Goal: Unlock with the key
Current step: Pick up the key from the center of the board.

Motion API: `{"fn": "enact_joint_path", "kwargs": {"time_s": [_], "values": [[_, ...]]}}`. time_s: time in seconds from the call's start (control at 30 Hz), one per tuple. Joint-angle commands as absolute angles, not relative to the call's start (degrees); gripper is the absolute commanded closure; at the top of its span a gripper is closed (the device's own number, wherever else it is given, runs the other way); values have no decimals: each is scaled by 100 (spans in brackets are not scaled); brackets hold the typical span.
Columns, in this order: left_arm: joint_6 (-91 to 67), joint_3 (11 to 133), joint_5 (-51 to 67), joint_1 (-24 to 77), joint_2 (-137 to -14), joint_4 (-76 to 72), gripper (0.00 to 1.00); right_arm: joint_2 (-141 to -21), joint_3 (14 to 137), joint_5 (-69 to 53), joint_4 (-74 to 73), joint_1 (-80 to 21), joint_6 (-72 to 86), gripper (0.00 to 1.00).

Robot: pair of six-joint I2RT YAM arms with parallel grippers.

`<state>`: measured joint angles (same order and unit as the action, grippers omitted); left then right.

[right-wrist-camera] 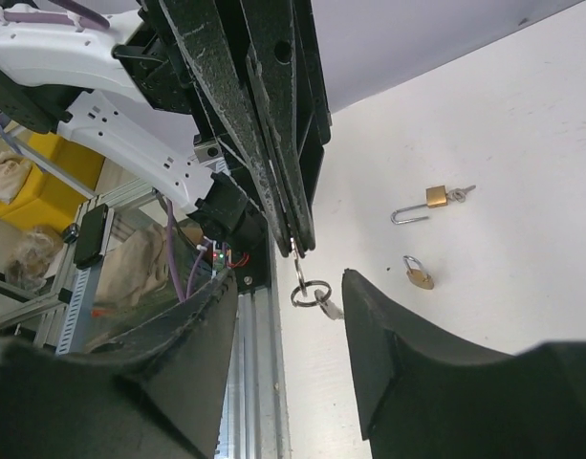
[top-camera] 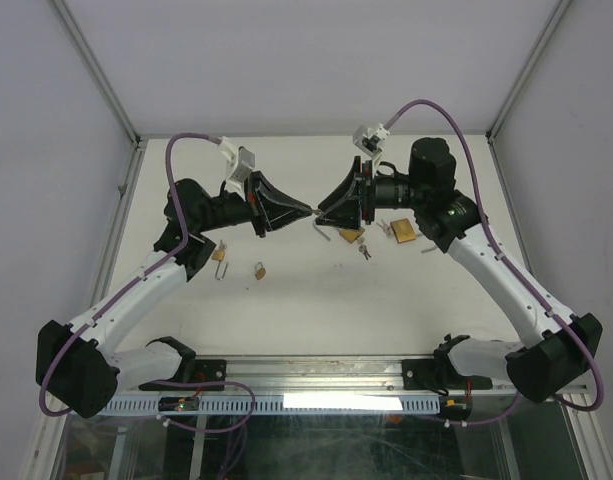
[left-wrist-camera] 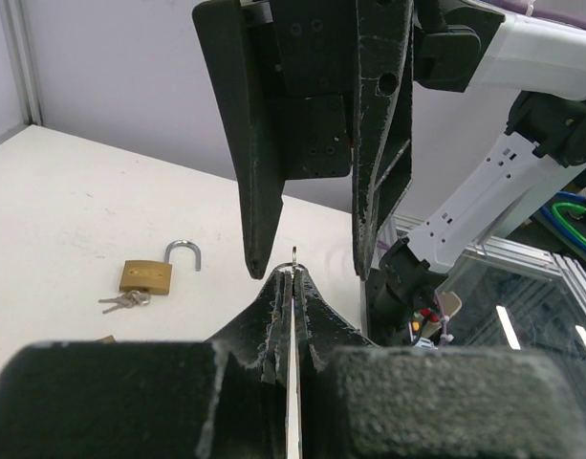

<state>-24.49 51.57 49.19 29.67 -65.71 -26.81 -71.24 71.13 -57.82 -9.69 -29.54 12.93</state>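
My left gripper is shut on a thin metal key, seen edge-on, with its end poking out past the fingertips. In the right wrist view that key hangs from the left gripper's tips with a key ring and a second key below it. My right gripper is open, its fingers standing either side of the ring without touching it. Both grippers meet tip to tip above the table's middle, left gripper facing right gripper. No padlock is held.
An open brass padlock with keys lies on the white table, also visible as the open padlock. A small shut padlock lies beside it. Two more brass padlocks and loose keys lie under the right arm.
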Motion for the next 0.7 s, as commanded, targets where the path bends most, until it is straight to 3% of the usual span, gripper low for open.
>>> {"fn": "enact_joint_path", "kwargs": {"time_s": [0.0, 0.37, 0.43, 0.53, 0.67], "values": [[-2830, 5106, 4825, 3006, -6517, -3213, 100, -6906, 7046, -5632, -279, -2951, 1563, 50], [-3036, 5130, 4765, 3050, -6635, -3619, 100, -7060, 7098, -5735, -147, -2957, 1655, 50], [-3017, 5154, 4763, 3045, -6650, -3629, 100, -7072, 7085, -5750, -142, -2955, 1639, 58], [-3032, 5177, 4770, 3050, -6680, -3638, 100, -7124, 7151, -5792, -188, -2956, 1672, 82], [-3015, 5168, 4752, 3050, -6672, -3598, 100, -7107, 7157, -5761, -190, -2960, 1650, 96]]}}
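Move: My left fingers hold the key at their tips, about 2 cm to that hand's right. For my open right hand, the key's ringed end lies level in height and about 1 cm to its left, between the fingers. On the board some 33 cm below, the open padlock lies 13 cm ahead and 10 cm right of my right hand; loose keys lie 8 cm ahead and 13 cm right. The small padlock sits 2 cm ahead and 14 cm left of my left hand. I lift both hands together by about 1 cm, keeping them tip to tip, my left fingers still shut on the key. Near the end of the rise my right fingers, open around the key's ringed end, close from half open to nearly shut and pinch it right beside my left fingertips; the wrists barely tilt. ##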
